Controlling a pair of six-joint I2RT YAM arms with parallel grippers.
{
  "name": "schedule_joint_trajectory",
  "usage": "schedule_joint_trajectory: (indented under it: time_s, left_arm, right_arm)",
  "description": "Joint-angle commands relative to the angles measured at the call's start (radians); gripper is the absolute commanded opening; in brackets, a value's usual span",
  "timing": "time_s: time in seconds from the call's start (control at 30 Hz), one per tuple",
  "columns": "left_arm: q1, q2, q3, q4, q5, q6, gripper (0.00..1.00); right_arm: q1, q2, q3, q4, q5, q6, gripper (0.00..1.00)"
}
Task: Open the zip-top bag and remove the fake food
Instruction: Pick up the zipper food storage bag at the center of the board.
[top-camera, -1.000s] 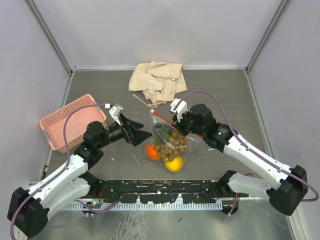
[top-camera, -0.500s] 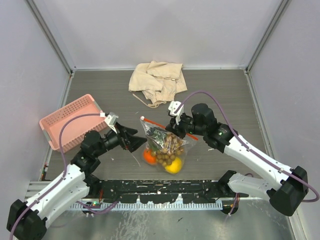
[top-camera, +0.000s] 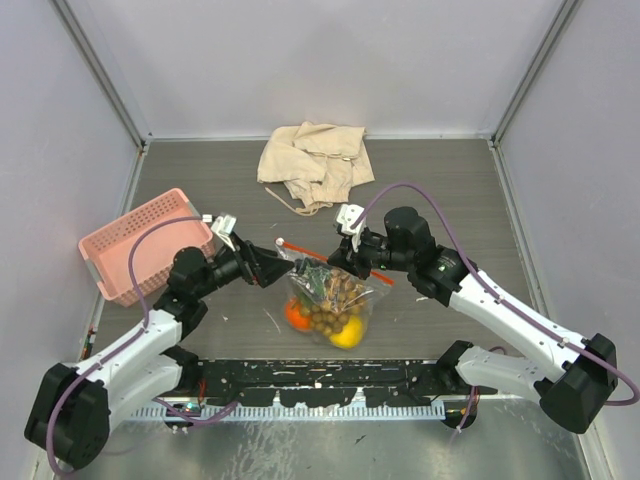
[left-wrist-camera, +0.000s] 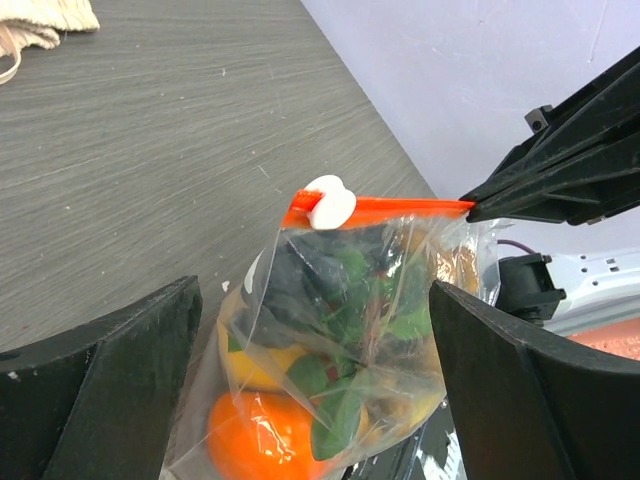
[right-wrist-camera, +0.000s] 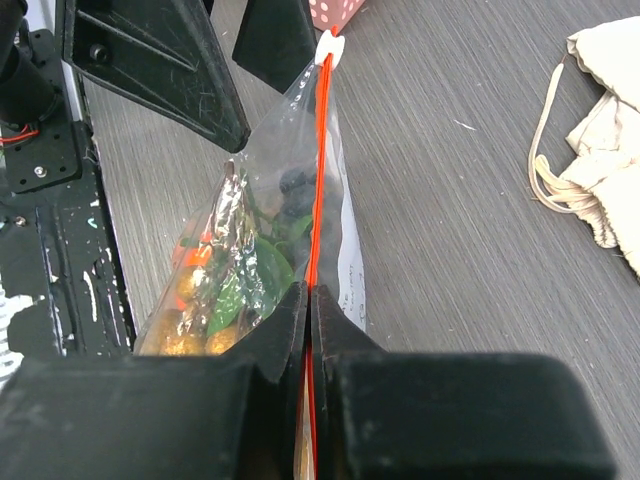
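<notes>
The zip-top bag (top-camera: 335, 300) hangs upright off the table, its orange-red zip strip (left-wrist-camera: 390, 205) on top and shut. A white slider (left-wrist-camera: 328, 202) sits at the strip's left end. My right gripper (right-wrist-camera: 310, 297) is shut on the strip near its middle. My left gripper (left-wrist-camera: 315, 385) is open, one finger (left-wrist-camera: 110, 390) on each side of the bag's slider end, not touching it. The fake food is inside: an orange fruit (left-wrist-camera: 265, 440), a yellow lemon (top-camera: 347, 332), tan berries (top-camera: 325, 318), dark grapes (left-wrist-camera: 300, 270) and green leaves.
A pink mesh basket (top-camera: 130, 245) stands at the left, behind my left arm. A beige cloth (top-camera: 315, 160) with a drawstring lies at the back middle. A black rail (top-camera: 320, 380) runs along the near edge.
The right gripper has carried the bag to the left and levelled its zip strip. The left gripper came down around the slider end.
</notes>
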Motion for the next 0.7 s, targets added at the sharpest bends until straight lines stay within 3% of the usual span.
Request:
schedule_joint_trajectory:
  time_s: [0.0,0.13,0.4,0.5,0.67]
  left_arm:
    - [0.007,0.012,0.026,0.143,0.044,-0.009,0.95]
    - [0.007,0.025,0.040,0.130,0.053,0.002,0.88]
    - [0.007,0.092,0.061,0.111,0.100,-0.011,0.58]
    - [0.007,0.109,0.074,0.098,0.109,-0.014,0.36]
    - [0.007,0.118,0.092,0.091,0.111,-0.027,0.14]
  right_arm:
    - [0.004,-0.033,0.030,0.070,-0.028,0.011,0.01]
    - [0.004,-0.024,0.030,0.071,-0.028,0.013,0.01]
    - [0.004,-0.016,0.026,0.071,-0.023,0.026,0.01]
    - [0.004,-0.013,0.027,0.064,-0.015,0.030,0.01]
    - [0.004,-0.004,0.038,0.033,0.008,0.036,0.02]
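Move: The zip-top bag's slider end stands between the left hand's open fingers, some 3 cm above their midpoint and about 2 cm farther forward, level with it sideways. Inside the bag, the orange fruit hangs about 6 cm back, 4 cm right and 9 cm below the left hand, the yellow fruit about 8 cm back, 12 cm right and 11 cm below. From the right hand, the slider end is roughly 10 cm left and 4 cm forward, at about its height. The left hand, its wide-open fingers straddling the bag's corner, creeps only about 1.5 cm to the right along the bag mouth, lifting a touch and then sinking about 1 cm while it turns some 5 degrees clockwise, and shuts its fingers most of the way to pinch the clear film just below the white slider. The right hand stays where it is and keeps its closed grip on the orange zip strip farther along, so the bag hangs steady for the left fingers to close on. ##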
